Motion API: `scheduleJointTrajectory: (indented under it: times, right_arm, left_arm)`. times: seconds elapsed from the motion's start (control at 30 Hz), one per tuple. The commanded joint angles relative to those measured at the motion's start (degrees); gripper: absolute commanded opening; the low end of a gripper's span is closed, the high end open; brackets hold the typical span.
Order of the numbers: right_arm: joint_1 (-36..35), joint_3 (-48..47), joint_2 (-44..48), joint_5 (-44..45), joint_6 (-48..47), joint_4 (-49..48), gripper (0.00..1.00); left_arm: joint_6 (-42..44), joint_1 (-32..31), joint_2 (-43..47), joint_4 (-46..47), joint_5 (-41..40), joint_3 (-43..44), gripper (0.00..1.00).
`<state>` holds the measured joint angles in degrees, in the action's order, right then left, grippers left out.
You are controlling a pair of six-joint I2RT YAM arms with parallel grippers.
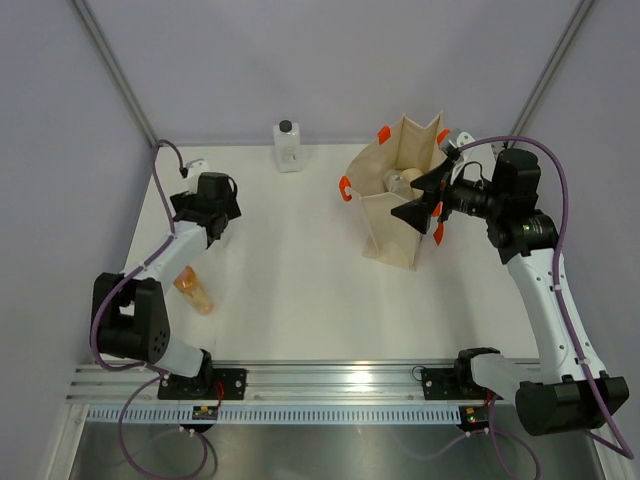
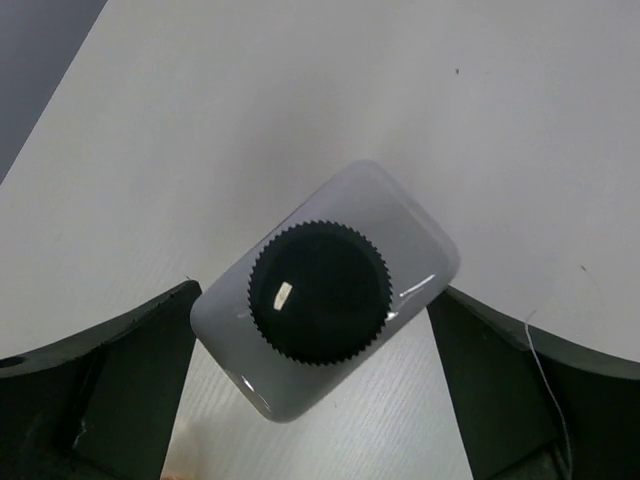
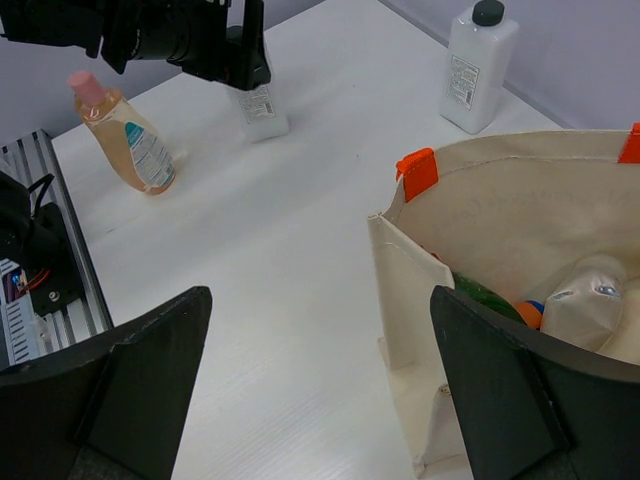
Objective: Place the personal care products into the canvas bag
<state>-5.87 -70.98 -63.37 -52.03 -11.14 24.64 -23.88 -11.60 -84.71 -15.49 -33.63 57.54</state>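
Note:
A white black-capped bottle stands on the table, seen from above in the left wrist view. My left gripper is open, one finger on each side of the bottle's top. In the right wrist view this bottle shows under the left gripper. A peach bottle stands near the left arm. A second white black-capped bottle stands at the back. The canvas bag stands open at right and holds a green bottle, an orange blue-capped bottle and a cream bottle. My right gripper is open and empty at the bag's rim.
The bag's orange handles stick out at its rim. The aluminium rail with both arm bases runs along the near edge. Grey walls close in the table at the back and sides.

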Motion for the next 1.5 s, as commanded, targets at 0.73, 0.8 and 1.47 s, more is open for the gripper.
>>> scheduleJointTrajectory:
  times: [0.73, 0.8, 1.47]
  right_arm:
    - [2.18, 1.72, 2.73, -2.64, 1.73, -3.2, 0.99]
    - [2.26, 1.9, 3.08, -2.72, 1.82, -3.2, 0.99]
    - [5.43, -6.8, 6.07, 0.25, -3.02, 8.75, 0.99]
  left_arm:
    - [10.97, 9.31, -1.07, 11.62, 33.8, -2.08, 0.42]
    - [9.56, 9.31, -1.51, 11.88, 31.87, -1.9, 0.28]
    - [-1.96, -13.88, 16.16, 18.29, 48.32, 14.08, 0.0]
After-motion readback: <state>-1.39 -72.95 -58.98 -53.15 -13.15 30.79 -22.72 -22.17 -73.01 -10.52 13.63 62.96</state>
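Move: The capped white bottle stands just beyond the left hand's open fingers, about 2 cm ahead and 3 cm right, its middle some 5 cm below. The peach bottle stands about 17 cm back and 1 cm right of this hand, the other white bottle roughly 24 cm ahead and 20 cm right, and the canvas bag about 5 cm ahead and 48 cm right. From the right hand the white bottle lies some 12 cm ahead, 39 cm left and 25 cm below. The left hand pinches the white bottle, then lifts it 13 cm, swinging 20 cm right towards the canvas bag. ##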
